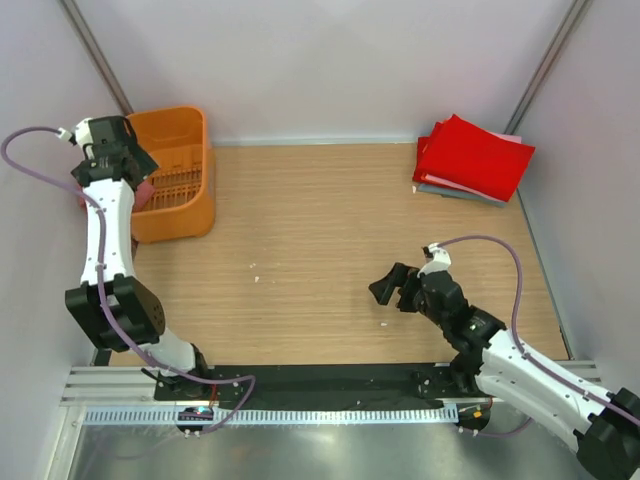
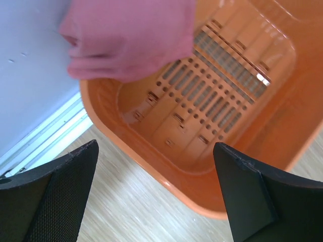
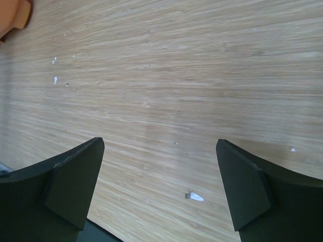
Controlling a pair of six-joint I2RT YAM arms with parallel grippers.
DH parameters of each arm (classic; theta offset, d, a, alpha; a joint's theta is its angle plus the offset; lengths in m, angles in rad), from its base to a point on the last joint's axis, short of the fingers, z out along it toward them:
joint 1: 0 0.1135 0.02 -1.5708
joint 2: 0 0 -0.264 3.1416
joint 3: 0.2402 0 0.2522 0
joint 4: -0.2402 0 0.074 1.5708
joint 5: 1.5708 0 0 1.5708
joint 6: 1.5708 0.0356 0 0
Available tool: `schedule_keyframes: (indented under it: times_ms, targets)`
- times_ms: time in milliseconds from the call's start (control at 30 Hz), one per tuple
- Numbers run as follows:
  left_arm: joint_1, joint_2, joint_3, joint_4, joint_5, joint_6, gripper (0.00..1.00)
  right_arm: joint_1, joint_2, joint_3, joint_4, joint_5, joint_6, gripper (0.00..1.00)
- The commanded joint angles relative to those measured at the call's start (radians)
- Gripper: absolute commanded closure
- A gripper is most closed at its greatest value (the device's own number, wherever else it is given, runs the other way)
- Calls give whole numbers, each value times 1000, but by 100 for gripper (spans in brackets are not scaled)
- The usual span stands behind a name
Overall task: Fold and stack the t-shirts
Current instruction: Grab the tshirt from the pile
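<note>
A bright red t-shirt point(image 1: 472, 158) lies folded on top of a stack at the table's far right corner, with thin grey and pale folded edges point(image 1: 450, 190) showing under it. A salmon-pink t-shirt point(image 2: 126, 38) hangs bunched over the near-left edge of the orange basket point(image 2: 242, 151); a bit of it shows beside the left wrist point(image 1: 146, 190). My left gripper point(image 2: 156, 191) is open above the basket's rim, higher than the pink cloth, holding nothing. My right gripper point(image 1: 392, 285) is open low over bare wood point(image 3: 160, 186), far from the stack.
The orange slotted basket point(image 1: 175, 170) stands at the table's far left against the wall, its floor bare. Small white specks point(image 3: 196, 197) lie on the wood. Grey walls close in the table on three sides.
</note>
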Motion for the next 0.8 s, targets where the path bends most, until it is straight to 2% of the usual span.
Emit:
schedule_keyframes:
  times_ms: [0,67,100,200,333,500,667,767]
  targets:
    - [60,34,71,24,-5,-29,4,5,-28,-115,299,-59,30,0]
    - [73,69,89,22,-6,-20,6,5,-2,-198,396,-97,44,0]
    - [76,83,115,21,-20,-9,6,5,15,-227,520,-115,60,0]
    - [76,138,181,-4,-75,25,7,5,88,-264,624,-178,49,0]
    - [86,173,180,17,-158,37,6,5,197,-234,655,-209,34,0]
    - [129,210,132,28,-115,-39,7,5,324,-197,676,-224,31,0]
    - [131,196,68,89,-153,-35,7,5,390,-166,681,-226,34,0]
    - [136,218,79,103,-169,-21,7,3,435,-149,687,-226,40,0]
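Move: The pink t-shirt hangs over the left rim of the orange bin, about 5 cm ahead of the left gripper, 9 cm to its left and some 14 cm below. The bin's middle is roughly 10 cm ahead, 5 cm to this gripper's right and 18 cm down; its near-left corner is about 3 cm back, 6 cm left and 15 cm down. From the right gripper the t-shirt lies some 68 cm left, 24 cm ahead and 3 cm higher. Swing the open left gripper about 8 cm left towards the pink t-shirt, sinking roughly 5 cm, most of it late, while turning counter-clockwise and tipping the fingers slightly further down. Lower the empty right gripper towards the bare table first, then carry it about 5 cm left, turning counter-clockwise, its fingers staying wide open. ##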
